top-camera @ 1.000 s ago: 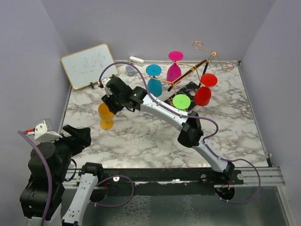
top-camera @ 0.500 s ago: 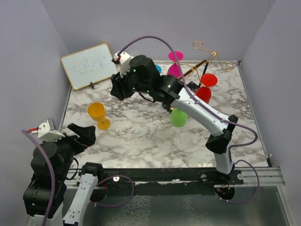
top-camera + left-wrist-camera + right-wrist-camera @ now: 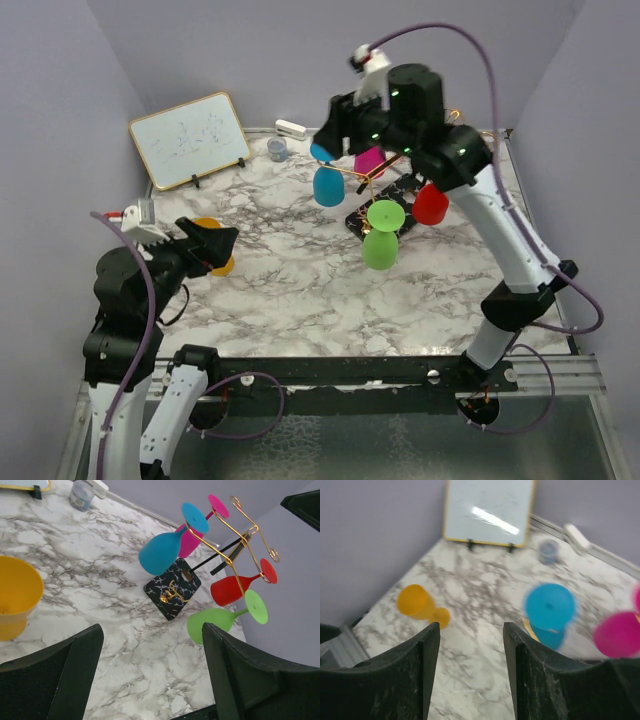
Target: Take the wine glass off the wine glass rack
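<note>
The wine glass rack (image 3: 400, 150), gold wire on a black patterned base (image 3: 173, 587), stands at the back of the table. Blue (image 3: 328, 185), pink (image 3: 370, 160), red (image 3: 432, 205) and green (image 3: 380, 245) wine glasses hang upside down from its arms (image 3: 220, 530). An orange wine glass (image 3: 222, 266) stands on the marble at the left (image 3: 15, 597), apart from the rack. My right gripper (image 3: 332, 128) is raised high beside the rack, open, with only marble between its fingers (image 3: 471, 627). My left gripper (image 3: 225, 243) hovers over the orange glass, open and empty (image 3: 152, 630).
A whiteboard (image 3: 190, 140) leans at the back left. Beside it are a small grey cup (image 3: 277, 150) and a white eraser (image 3: 290, 128). Purple walls close in the marble table (image 3: 300, 290) on three sides.
My right gripper let go of the orange glass on the table, then swung up and right toward the rack, its jaws widening. My left arm reached forward over the orange glass.
</note>
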Motion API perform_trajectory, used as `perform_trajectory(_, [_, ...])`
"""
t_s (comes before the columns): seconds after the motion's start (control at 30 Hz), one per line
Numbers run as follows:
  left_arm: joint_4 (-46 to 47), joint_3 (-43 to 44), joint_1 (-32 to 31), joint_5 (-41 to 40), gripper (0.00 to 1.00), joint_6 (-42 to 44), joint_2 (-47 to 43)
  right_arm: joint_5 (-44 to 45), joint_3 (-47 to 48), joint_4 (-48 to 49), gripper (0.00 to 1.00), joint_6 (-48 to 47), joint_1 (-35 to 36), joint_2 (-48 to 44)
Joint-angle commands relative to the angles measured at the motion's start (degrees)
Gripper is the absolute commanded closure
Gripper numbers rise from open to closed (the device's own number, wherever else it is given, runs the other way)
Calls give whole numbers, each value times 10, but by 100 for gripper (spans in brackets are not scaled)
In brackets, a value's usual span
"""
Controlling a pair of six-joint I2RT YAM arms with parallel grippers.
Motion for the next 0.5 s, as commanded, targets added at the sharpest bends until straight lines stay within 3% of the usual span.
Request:
perform_trajectory(0.0, [113,26,-2,64,18,7,64,-100,-86,1,47,56,-180,-102])
perform_trajectory(0.17, [142,70,-2,113,19,15,158,-267,-185,28,49,125,-398,-170])
perform_trajectory(0.47, [181,54,-2,145,20,-1,200,-345,-458,115,48,209,-617,-321])
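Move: The red glass on the rack lies from the right gripper about 25 cm to its right, 3 cm ahead and 18 cm below. The blue glass hangs roughly 8 cm straight ahead, the pink one 15 cm ahead and 10 cm right, the green one 9 cm back and 11 cm right. From the left gripper the red glass is some 18 cm ahead and 40 cm right; the orange glass stands about 11 cm ahead and 9 cm left, well below. Sweep the empty right gripper fast to the right, about 30 cm across the rack, bowing forward and then easing back, to come above and just beyond the red glass; turn it some 35 degrees clockwise with its left side rising, fingers kept half open. Meanwhile bring the left gripper about 8 cm forward, 4 cm right and slightly up, wide open, turning a little clockwise. ##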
